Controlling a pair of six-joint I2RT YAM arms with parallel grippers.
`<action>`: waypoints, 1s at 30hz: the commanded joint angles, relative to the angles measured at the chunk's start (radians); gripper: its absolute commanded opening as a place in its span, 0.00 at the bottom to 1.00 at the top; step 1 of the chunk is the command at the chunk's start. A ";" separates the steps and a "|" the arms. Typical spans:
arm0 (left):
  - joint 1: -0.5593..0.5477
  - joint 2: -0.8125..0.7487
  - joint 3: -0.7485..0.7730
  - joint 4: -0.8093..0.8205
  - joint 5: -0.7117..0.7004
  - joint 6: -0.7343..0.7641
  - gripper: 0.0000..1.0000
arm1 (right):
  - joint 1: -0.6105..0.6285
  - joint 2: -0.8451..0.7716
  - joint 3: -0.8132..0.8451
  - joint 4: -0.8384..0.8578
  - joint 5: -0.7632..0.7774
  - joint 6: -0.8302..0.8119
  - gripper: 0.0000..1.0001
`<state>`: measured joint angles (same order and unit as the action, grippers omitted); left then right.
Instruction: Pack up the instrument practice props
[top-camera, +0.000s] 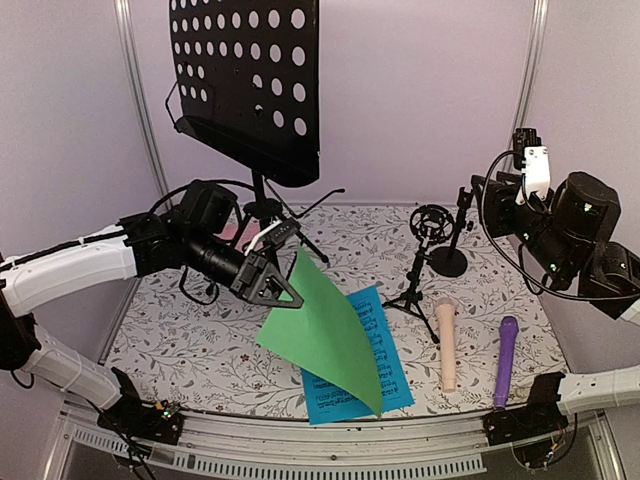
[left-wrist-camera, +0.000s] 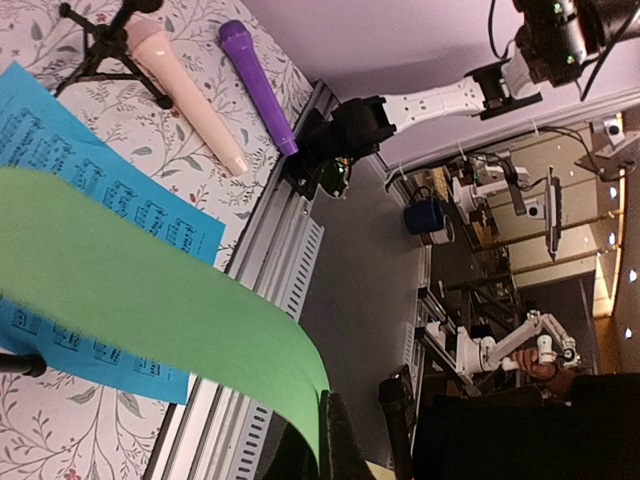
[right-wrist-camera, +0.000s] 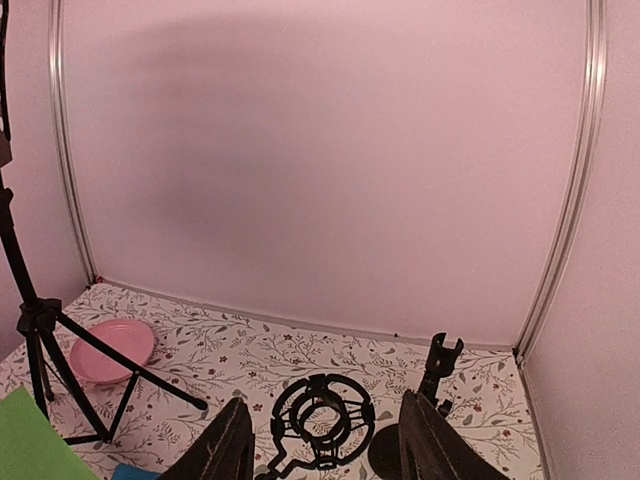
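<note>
My left gripper (top-camera: 283, 290) (left-wrist-camera: 325, 440) is shut on the middle of a short edge of the green sheet (top-camera: 325, 335) (left-wrist-camera: 150, 270), which hangs curved above the table. Partly under it, the blue sheet (top-camera: 365, 385) (left-wrist-camera: 90, 140) lies flat. The beige microphone (top-camera: 447, 345) (left-wrist-camera: 185, 90) and the purple microphone (top-camera: 506, 360) (left-wrist-camera: 258, 85) lie at the front right. The black perforated music rack (top-camera: 250, 80) stands at the back left. My right gripper (top-camera: 480, 195) (right-wrist-camera: 325, 450) hangs open and empty above the shock-mount support (top-camera: 428, 225) (right-wrist-camera: 322, 420) and the round-base support (top-camera: 452, 250) (right-wrist-camera: 440, 370).
A pink plate (top-camera: 232, 232) (right-wrist-camera: 110, 350) sits behind the rack's tripod legs (right-wrist-camera: 60, 350). Pale walls close in the back and sides. A metal rail (top-camera: 330, 450) runs along the table's front edge.
</note>
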<state>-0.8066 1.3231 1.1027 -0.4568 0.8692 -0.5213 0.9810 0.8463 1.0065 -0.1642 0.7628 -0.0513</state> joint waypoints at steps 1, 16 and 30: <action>-0.065 0.048 0.095 -0.027 0.111 0.096 0.00 | -0.001 -0.009 -0.008 0.000 0.011 0.017 0.50; -0.144 0.201 0.097 0.184 0.278 0.086 0.00 | -0.001 0.047 -0.003 -0.026 -0.073 0.106 0.50; -0.147 0.309 0.224 0.490 0.347 -0.088 0.00 | -0.001 0.056 -0.004 -0.050 -0.087 0.131 0.50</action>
<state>-0.9863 1.6424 1.3373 0.0029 1.2015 -0.6079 0.9810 0.9119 1.0065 -0.1913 0.6765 0.0620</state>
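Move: The left hand already holds the green sheet; the blue sheet it hangs over lies flat about 10 cm to its right, 3 cm ahead and 25 cm below. From this hand, the small black tripod stands some 22 cm right and 15 cm ahead, and the peach microphone lies 29 cm right and 5 cm ahead. From the right hand, the blue sheet is about 20 cm left, 8 cm back and 40 cm below. Left hand, still pinching the green sheet, sweeps about 10 cm right, also back, then rises; right eases left-down. ##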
